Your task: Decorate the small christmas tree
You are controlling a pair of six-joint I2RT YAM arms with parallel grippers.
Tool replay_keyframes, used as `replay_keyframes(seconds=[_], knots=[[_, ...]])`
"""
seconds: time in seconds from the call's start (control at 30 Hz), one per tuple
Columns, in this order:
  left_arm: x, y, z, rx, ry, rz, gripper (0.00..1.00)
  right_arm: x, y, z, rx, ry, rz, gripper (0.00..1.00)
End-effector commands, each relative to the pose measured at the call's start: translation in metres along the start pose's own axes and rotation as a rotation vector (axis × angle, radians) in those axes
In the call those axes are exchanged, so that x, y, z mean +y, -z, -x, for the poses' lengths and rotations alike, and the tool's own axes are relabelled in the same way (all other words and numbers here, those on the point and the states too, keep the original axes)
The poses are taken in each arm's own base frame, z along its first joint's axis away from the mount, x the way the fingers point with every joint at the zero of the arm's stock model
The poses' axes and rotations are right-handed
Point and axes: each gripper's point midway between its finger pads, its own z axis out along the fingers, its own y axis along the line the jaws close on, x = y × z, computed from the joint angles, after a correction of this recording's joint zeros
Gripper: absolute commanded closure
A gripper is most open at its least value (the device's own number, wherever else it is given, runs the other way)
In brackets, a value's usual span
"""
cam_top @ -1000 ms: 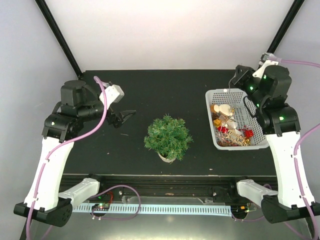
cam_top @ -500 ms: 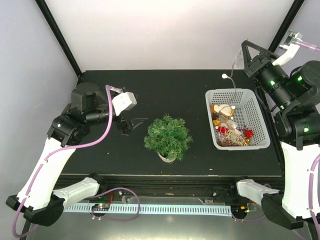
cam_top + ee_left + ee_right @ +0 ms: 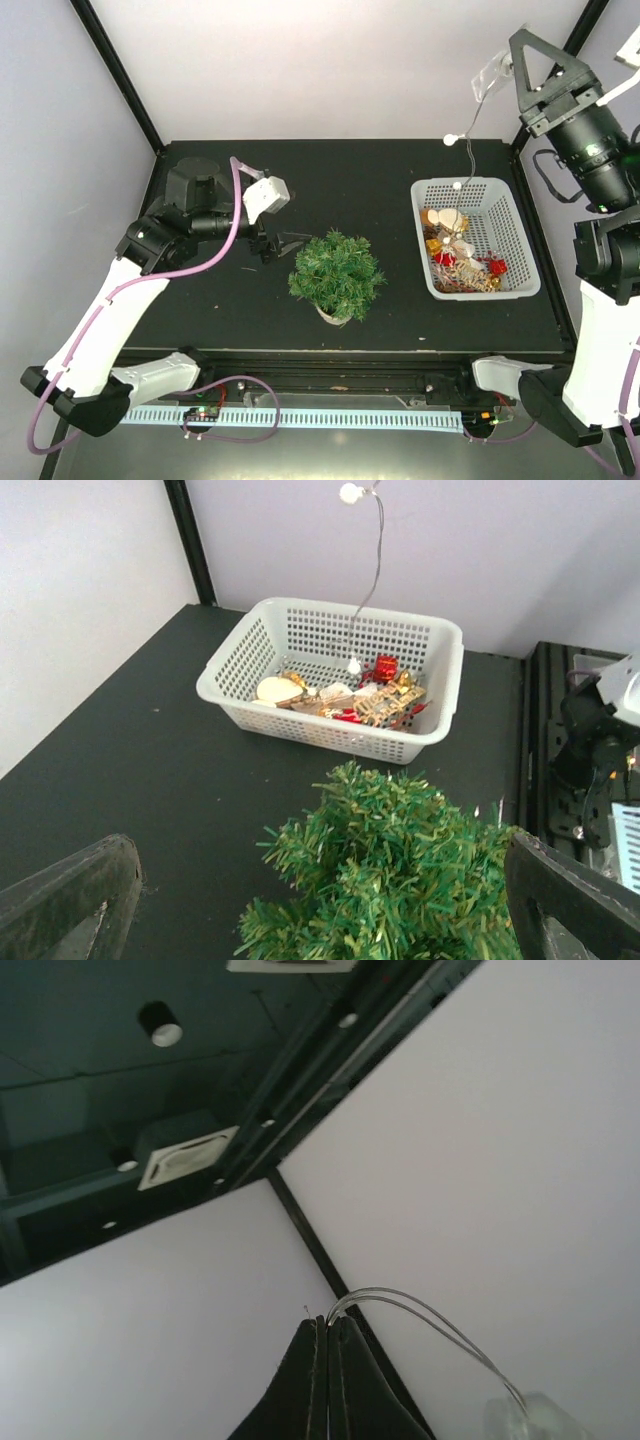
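The small christmas tree [image 3: 336, 273] stands on its white base near the table's front middle; in the left wrist view its green top [image 3: 400, 880] fills the lower centre. My left gripper [image 3: 275, 243] is open just left of the tree, its fingers [image 3: 75, 895] wide apart with nothing between them. High above the basket, my right gripper [image 3: 521, 42] points upward, shut on a thin wire light string [image 3: 430, 1310]. The string [image 3: 468, 150] hangs down with small white bulbs into the basket.
A white mesh basket [image 3: 428, 190] at the right holds several ornaments in red, gold and cream; its rim [image 3: 440, 640] lies beyond the tree. Black frame posts rise at both back corners. A clear plastic piece [image 3: 490, 72] dangles on the string by the right gripper.
The right arm has risen from the basket, pulling the light string up with it. The left gripper has moved right, closer to the tree.
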Motion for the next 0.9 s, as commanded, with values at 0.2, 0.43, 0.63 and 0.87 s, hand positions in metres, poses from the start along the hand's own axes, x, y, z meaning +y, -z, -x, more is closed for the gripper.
replay_keyframes(seconds=[0.2,0.43,0.63,0.87], knots=[[-0.013,-0.004,0.026,-0.084,0.035,-0.092,0.01,0.047,-0.009,0.028,-0.04,-0.106,0.208,0.99],[-0.015,-0.009,0.026,-0.082,0.046,-0.112,0.01,0.067,-0.012,0.045,-0.075,-0.145,0.299,0.99],[-0.019,-0.011,0.023,-0.09,0.068,-0.14,0.01,0.075,-0.015,0.055,-0.098,-0.197,0.353,0.99],[-0.032,-0.029,0.039,-0.097,0.061,-0.226,0.01,0.081,-0.019,0.055,-0.073,-0.278,0.422,0.99]])
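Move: The right hand already holds the light string's thin wire high up. The tree lies about 20 cm to its left, level with it in reach and some 49 cm below; the basket holding the rest of the string is roughly 14 cm ahead, 13 cm to the right and 60 cm down. From the open left hand the tree is about 8 cm to the right, straight level in reach, its middle some 18 cm lower. The shut right fingers keep their grip on the wire and carry it up by about 8 cm, drawing slightly back and away from the basket, while the wrist turns some 20 degrees, counter-clockwise with its left side rising and the fingertips tipping further up. Meanwhile the left hand, fingers staying wide open, eases about 3 cm right and a little back towards the tree, rising about 1 cm and turning slightly clockwise; whether it brushes the needles can't be seen. ##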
